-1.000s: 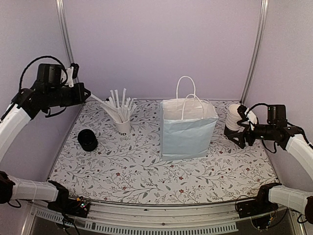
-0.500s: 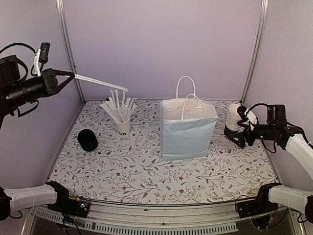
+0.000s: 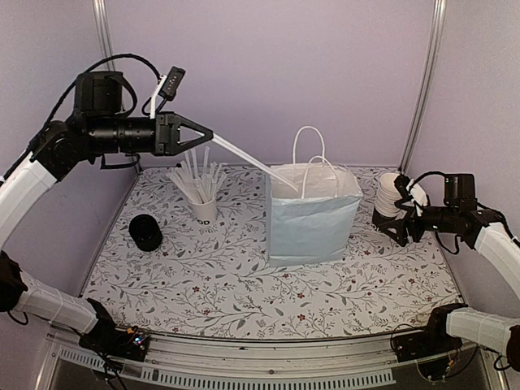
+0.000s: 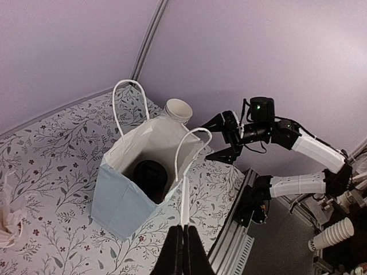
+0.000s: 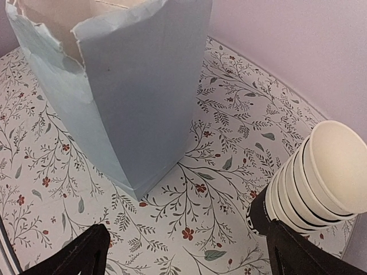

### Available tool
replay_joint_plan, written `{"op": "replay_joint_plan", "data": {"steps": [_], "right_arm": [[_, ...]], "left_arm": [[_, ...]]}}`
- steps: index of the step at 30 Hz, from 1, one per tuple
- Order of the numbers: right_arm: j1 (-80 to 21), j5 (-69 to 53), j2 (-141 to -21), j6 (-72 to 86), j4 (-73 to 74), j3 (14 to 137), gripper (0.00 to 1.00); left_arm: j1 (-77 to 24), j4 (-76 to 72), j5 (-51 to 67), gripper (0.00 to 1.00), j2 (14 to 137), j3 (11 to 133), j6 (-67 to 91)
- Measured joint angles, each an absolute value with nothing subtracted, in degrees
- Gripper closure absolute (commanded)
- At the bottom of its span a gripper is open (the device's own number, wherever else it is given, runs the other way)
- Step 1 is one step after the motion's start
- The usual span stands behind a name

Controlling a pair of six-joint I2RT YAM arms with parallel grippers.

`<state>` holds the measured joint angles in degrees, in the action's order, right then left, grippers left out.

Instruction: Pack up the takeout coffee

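A black lidded coffee cup point(image 4: 150, 175) stands inside the pale blue paper bag point(image 3: 313, 219), seen only in the left wrist view. High above the table, my left gripper point(image 3: 209, 135) is shut on a white straw point(image 3: 252, 161). The straw slants down to the right, its far tip at the bag's open mouth point(image 4: 155, 143). From the left wrist, the straw point(image 4: 184, 203) runs out of the closed fingertips point(image 4: 184, 227) toward the bag's near rim. My right gripper point(image 3: 404, 216) stands open and empty beside a stack of white paper cups point(image 3: 390, 197), not touching the stack point(image 5: 312, 189).
A white cup of straws point(image 3: 203, 207) stands left of the bag. A black round lid stack point(image 3: 146, 232) lies near the left wall. The bag's white handles point(image 3: 309, 158) stick up. In the right wrist view the bag's side point(image 5: 132, 86) rises ahead on the left.
My left arm has swung from the left wall toward the right, carrying the straw until its tip reaches the bag's mouth. The right arm has stayed still.
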<state>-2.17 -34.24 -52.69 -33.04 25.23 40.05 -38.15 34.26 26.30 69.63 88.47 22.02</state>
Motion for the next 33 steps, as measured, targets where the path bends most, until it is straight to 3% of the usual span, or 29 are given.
{"op": "replay_joint_plan", "data": {"steps": [11,17,20,22,33], "right_arm": [[-2.2,-32.6,-51.3,-33.0,24.9,39.7,0.01],[-2.2,-32.2,-51.0,-33.0,24.8,39.7,0.01],[-2.2,-32.0,-50.9,-33.0,24.8,39.7,0.01],[-2.2,-31.9,-50.8,-33.0,24.8,39.7,0.01],[-2.2,-30.9,-50.6,-32.9,24.5,39.7,0.01]], "left_arm": [[-44.7,35.2,16.3,0.99,87.8,96.1,18.4],[-45.3,35.9,15.1,0.79,94.4,101.2,16.8],[-45.3,36.1,15.0,0.59,96.2,103.0,16.4],[-45.4,36.4,15.2,0.52,97.4,104.2,15.9],[-46.5,37.1,15.0,0.42,96.2,106.0,13.6]]}}
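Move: The left hand holds a wrapped straw pointing at the paper bag, whose middle lies about 21 cm to the hand's right, 10 cm ahead and some 30 cm below. The straw cup is roughly 14 cm ahead, 11 cm left and 37 cm below; the stack of cups stands about 27 cm right of the bag and 5 cm farther out. From the right hand, the bag is about 16 cm left, 6 cm ahead and 8 cm below. The left hand swings about 10 cm right, forward and down towards the bag, then opens, letting go of the straw. ##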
